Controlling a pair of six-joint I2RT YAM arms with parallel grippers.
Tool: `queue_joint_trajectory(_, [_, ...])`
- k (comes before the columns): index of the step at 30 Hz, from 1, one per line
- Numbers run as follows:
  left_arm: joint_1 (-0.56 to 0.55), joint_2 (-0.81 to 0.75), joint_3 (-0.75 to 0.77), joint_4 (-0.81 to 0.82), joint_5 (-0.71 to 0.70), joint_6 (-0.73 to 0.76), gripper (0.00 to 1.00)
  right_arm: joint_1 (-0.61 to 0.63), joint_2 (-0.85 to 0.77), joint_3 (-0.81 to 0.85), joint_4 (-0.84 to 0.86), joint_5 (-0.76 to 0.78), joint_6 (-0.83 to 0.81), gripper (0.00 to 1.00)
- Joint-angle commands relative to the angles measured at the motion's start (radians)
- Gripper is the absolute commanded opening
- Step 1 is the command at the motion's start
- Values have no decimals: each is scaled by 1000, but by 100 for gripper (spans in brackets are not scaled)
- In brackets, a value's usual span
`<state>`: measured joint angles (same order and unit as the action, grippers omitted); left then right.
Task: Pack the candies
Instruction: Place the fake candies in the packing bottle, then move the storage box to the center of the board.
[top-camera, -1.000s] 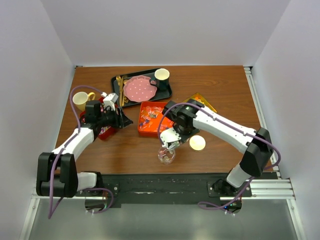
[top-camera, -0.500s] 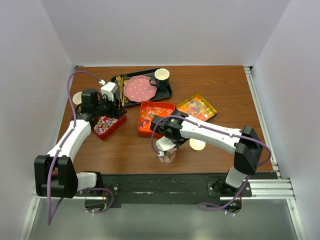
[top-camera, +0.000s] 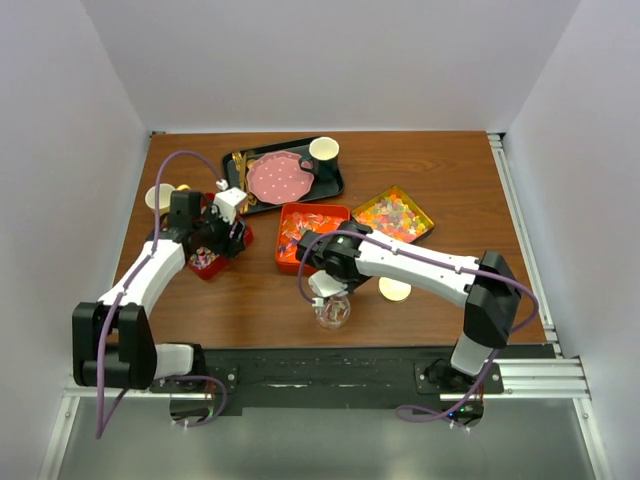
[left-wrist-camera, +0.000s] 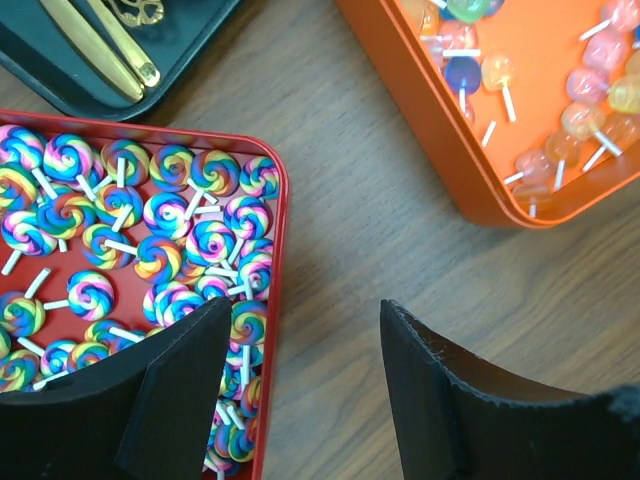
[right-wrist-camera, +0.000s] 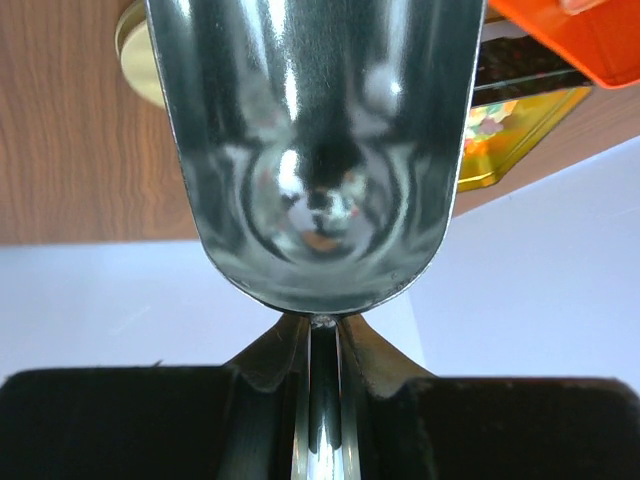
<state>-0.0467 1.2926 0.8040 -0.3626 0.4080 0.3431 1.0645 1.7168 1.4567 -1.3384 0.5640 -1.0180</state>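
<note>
The candies lie in three trays. Rainbow swirl lollipops (left-wrist-camera: 150, 240) fill a red tray (top-camera: 205, 264). Pink, orange and blue lollipops (left-wrist-camera: 590, 110) lie in an orange tray (top-camera: 310, 235). Small mixed candies fill a yellow tray (top-camera: 395, 215). My left gripper (left-wrist-camera: 305, 395) is open and empty, hovering over the red tray's right rim (left-wrist-camera: 272, 330); it also shows in the top view (top-camera: 218, 238). My right gripper (right-wrist-camera: 320, 400) is shut on the handle of a metal scoop (right-wrist-camera: 315, 150), which looks empty, just above a small glass jar (top-camera: 332, 314).
A black tray (top-camera: 330, 182) at the back holds a pink dotted plate (top-camera: 277, 177), a cup (top-camera: 323, 151) and gold utensils (left-wrist-camera: 100, 55). A yellow mug (top-camera: 160, 197) stands at the left. A round gold lid (top-camera: 394, 290) lies right of the jar.
My right arm shifted slightly left and kept the scoop over the jar. My left gripper shifted left and is now over the red tray's right rim.
</note>
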Motion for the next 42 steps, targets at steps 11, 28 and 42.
queue_joint_trajectory(11, [-1,177,75,-2,14,174,36,-44,-60,48,-186,-84,177,0])
queue_joint_trajectory(28, [-25,80,-31,-378,249,684,0,-274,-68,90,-131,-113,185,0])
queue_joint_trajectory(42, [-225,57,14,-394,281,834,0,-415,-51,202,-114,-113,171,0])
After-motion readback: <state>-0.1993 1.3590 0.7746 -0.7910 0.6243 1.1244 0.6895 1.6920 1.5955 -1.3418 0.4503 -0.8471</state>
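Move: The left hand hangs open over the right-hand rim of the red lollipop tray, whose middle lies about 4 cm ahead, 8 cm to its left and 7 cm below. From that hand the orange candy box sits 4 cm ahead and 19 cm right. The right hand holds the scoop. From it the gold-edged candy tin is roughly 15 cm ahead and 2 cm right; the packing bottle is 8 cm back and 13 cm left, both well below. The left fingers sink about 5 cm, close on the red tray's rim and keep pinching it while dragging the tray back some 10 cm and a little right, turning about 50 degrees clockwise. Meanwhile the right hand, still gripping the scoop, swings right and forward away from the bottle towards the candy tin, rising slightly at the end and turning clockwise. ##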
